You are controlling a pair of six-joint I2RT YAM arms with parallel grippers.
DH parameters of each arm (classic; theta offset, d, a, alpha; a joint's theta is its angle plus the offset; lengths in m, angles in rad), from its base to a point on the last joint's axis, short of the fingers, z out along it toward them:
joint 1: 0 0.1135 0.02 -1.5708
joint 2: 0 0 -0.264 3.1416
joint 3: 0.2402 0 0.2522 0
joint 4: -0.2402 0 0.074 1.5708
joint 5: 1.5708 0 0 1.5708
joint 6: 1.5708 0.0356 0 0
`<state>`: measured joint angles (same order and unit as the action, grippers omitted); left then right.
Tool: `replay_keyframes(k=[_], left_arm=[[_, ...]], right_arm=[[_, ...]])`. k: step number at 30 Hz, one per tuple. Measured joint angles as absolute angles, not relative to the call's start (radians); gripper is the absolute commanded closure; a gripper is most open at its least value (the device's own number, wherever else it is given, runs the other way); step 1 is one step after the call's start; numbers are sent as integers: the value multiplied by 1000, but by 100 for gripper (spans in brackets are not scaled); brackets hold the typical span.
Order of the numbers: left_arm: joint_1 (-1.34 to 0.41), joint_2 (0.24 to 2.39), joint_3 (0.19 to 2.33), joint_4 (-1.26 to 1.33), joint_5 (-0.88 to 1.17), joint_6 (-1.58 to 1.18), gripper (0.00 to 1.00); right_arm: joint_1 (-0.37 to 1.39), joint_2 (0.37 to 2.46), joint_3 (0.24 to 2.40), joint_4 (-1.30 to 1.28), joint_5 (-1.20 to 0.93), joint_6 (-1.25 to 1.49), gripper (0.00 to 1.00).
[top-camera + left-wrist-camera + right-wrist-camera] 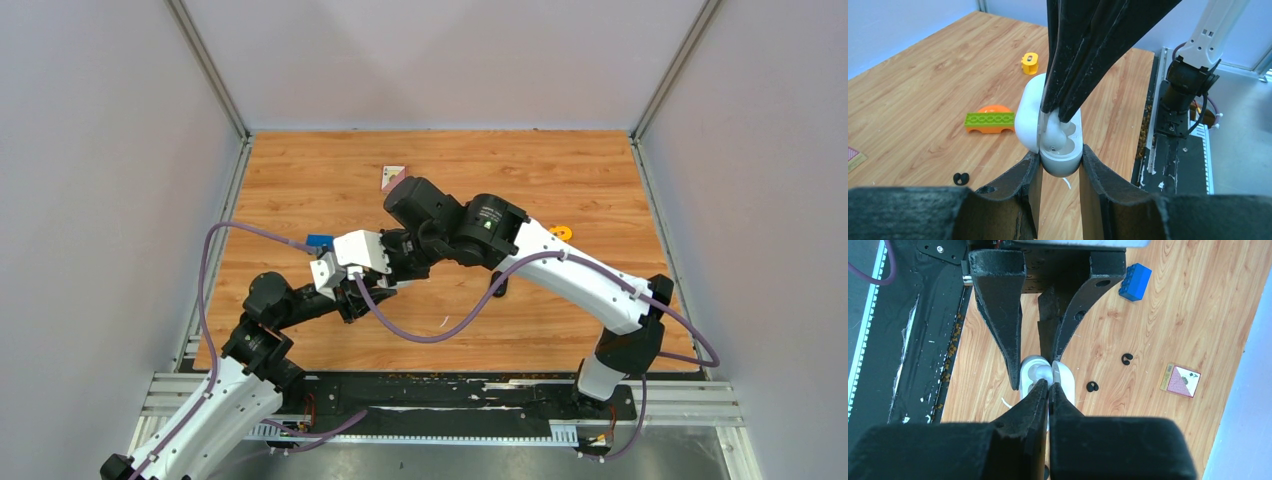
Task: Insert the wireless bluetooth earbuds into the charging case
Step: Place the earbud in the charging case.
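Note:
My left gripper (1060, 165) is shut on the open white charging case (1062, 161) and holds it above the table, lid (1027, 112) swung left. A white earbud (1055, 137) sits in the case's well. My right gripper (1049, 385) is shut, and its tips rest on that earbud from above. The case (1029, 371) also shows in the right wrist view, between the left fingers (1007, 335). Two black earbuds (1092, 386) (1127, 358) lie on the wood to the right. In the top view both grippers, left (368, 298) and right (398, 268), meet and hide the case.
An orange-and-green toy (990, 120) and a yellow piece (1029, 62) lie beyond the case. A blue brick (1135, 282) and a playing card (1182, 380) lie to the side. The black base rail (1173, 165) runs along the table's near edge. A small dark object (498, 288) lies under the right arm.

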<state>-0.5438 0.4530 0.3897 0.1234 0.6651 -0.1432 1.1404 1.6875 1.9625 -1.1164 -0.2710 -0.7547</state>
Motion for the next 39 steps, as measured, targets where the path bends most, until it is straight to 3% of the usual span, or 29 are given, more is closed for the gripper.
replay_keyframes(k=[14,19,29,31,34,39], left_arm=[[-544,452,387,109,653,-143,99],[-544,448,387,108,650,-143,99],[-544,446,386,106,646,-143,99],[-544,446,386,108,646,-143,99],[-544,446,386,108,646,-143,99],[-545,448,386,109,648,-143,99]], right_arm=[[1145,1702,1948,-1118,-270,-754,100],[1147,1702,1943,-1117,-263,-746,80],[1150,1702,1939,-1119,-248,-735,72],[1150,1701,1946,-1129,-258,-735,65],[1150,1686,1956,-1151,-279,-737,42],[1150,1611,1935,-1178,-284,-772,14]])
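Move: The right hand, gripping an earbud, is poised over the open charging case: the case's middle lies about 4 cm below and roughly 1 cm left of it. Far beneath, some 27 cm down on the table, a black ear-tip pair lies about 12 cm ahead and 3 cm right, the green-orange block 14 cm ahead and 15 cm right, a white scrap 3 cm back and 10 cm right. From the left hand, the case's middle is 3 cm right, 1 cm ahead, level. Straight down about 1.5 cm goes the right hand, setting its earbud into the case well nearer the left fingers; there its fingers open and let go, then spread wide as it backs off up and to the right, about 2.5 cm each way, and a little back. The left hand keeps its grip on the case, sinking barely half a centimetre. ##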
